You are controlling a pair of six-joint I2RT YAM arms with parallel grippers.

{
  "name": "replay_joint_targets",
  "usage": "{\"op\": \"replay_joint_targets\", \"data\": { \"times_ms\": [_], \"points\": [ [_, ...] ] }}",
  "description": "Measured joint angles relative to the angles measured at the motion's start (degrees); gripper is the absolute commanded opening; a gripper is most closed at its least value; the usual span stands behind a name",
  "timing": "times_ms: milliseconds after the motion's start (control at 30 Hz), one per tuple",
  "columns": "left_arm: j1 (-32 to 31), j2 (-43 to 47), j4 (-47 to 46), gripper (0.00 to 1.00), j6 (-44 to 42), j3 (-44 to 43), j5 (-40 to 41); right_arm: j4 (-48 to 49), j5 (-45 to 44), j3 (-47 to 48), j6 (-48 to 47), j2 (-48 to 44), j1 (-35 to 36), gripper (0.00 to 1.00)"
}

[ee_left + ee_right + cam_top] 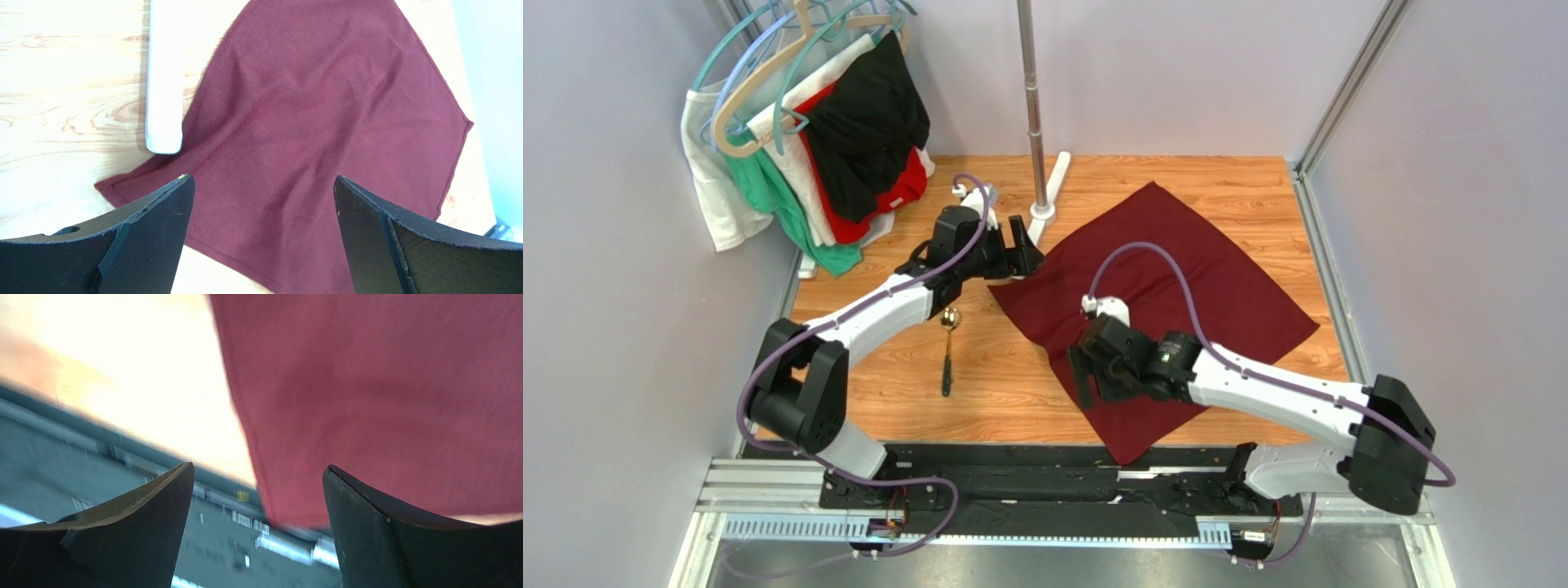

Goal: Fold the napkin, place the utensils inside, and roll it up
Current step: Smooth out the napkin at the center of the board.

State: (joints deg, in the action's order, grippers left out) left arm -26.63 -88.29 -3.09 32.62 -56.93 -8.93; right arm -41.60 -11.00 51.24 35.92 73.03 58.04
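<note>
The dark maroon napkin (1173, 300) lies spread flat like a diamond on the wooden table, and its near corner reaches the front edge. The spoon (947, 353), with a gold bowl and a dark handle, lies on bare wood left of the napkin. My left gripper (1025, 251) hovers open over the napkin's left corner. In the left wrist view the napkin (319, 122) fills the space between the wide-apart fingers (153, 233). My right gripper (1092, 375) stands open above the napkin's near-left edge. In the right wrist view that edge and the near corner of the napkin (380, 392) run between the open gripper (258, 471).
Garments on hangers (817, 135) hang at the back left. A metal pole (1032, 86) rises at the back, and its white foot (164, 73) touches the napkin's far-left edge. Walls close in on both sides. A black and aluminium rail (1014, 480) runs along the front.
</note>
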Motion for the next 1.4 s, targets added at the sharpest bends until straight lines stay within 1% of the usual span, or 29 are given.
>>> {"op": "replay_joint_targets", "data": {
  "times_ms": [33, 100, 133, 200, 300, 500, 833, 1067, 1267, 1367, 1400],
  "points": [
    [0.0, 0.76, 0.33, 0.93, -0.04, 0.24, 0.02, -1.29, -0.79, -0.5, 0.87, -1.14, 1.99, 0.75],
    [-0.02, 2.86, 1.01, 0.93, -0.17, 1.55, 0.02, -3.8, -2.34, -2.25, 3.54, -2.27, 6.19, 0.72],
    [-0.07, 4.09, 1.31, 0.93, -0.17, 2.47, 0.02, -4.79, -2.86, -3.32, 4.72, -2.21, 7.67, 0.68],
    [-0.07, 6.14, 2.1, 0.93, -0.17, 4.04, 0.0, -7.17, -4.02, -5.29, 6.95, -1.05, 10.05, 0.66],
    [-0.07, 8.92, 2.4, 0.93, -0.15, 6.54, 0.02, -10.47, -6.32, -6.03, 9.44, 2.08, 13.25, 0.65],
    [-0.07, 12.31, 3.76, 0.93, -0.15, 9.38, 0.02, -11.34, -8.96, -5.73, 11.85, 8.0, 17.25, 0.62],
    [-0.07, 14.73, 6.32, 0.93, -0.48, 10.71, 0.07, -12.76, -12.57, 0.57, 18.23, 18.23, 23.87, 0.62],
    [-0.07, 15.65, 7.17, 0.93, -1.05, 10.82, 0.02, -14.69, -15.02, 3.56, 22.32, 24.13, 25.49, 0.59],
    [-0.07, 16.31, 7.19, 0.93, -1.31, 10.82, 0.02, -17.55, -17.44, 3.5, 25.59, 24.57, 25.51, 0.56],
    [-0.07, 16.52, 7.19, 0.94, -1.46, 10.82, 0.02, -18.1, -18.21, 3.48, 26.4, 25.22, 25.51, 0.54],
    [-0.07, 16.59, 7.19, 0.94, -1.49, 10.82, 0.02, -18.12, -18.32, 3.41, 26.49, 25.4, 25.51, 0.51]
  ]
}}
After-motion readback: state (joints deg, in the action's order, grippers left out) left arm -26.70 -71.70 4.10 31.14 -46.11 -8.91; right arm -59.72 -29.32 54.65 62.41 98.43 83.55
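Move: The napkin's near corner, hanging a little over the board's front edge, is about 9 cm back from the right hand, some 3 cm to its right and 8 cm below. The napkin's left corner lies roughly 18 cm ahead and 18 cm to the left of that hand, and the spoon about 8 cm ahead and 25 cm left. From the left hand, the near corner is around 31 cm back, 15 cm right and 14 cm down. No grip is made yet: the right hand heads back and down, about 8 cm each way and slightly right, to the napkin's near corner, slowing after a quick start. Its wrist rolls some 30 degrees, fingertips swinging right, while the gap narrows to bring the corner between the still-parted fingers. The left hand, fingers wide open, withdraws back and a little left, above the board. ##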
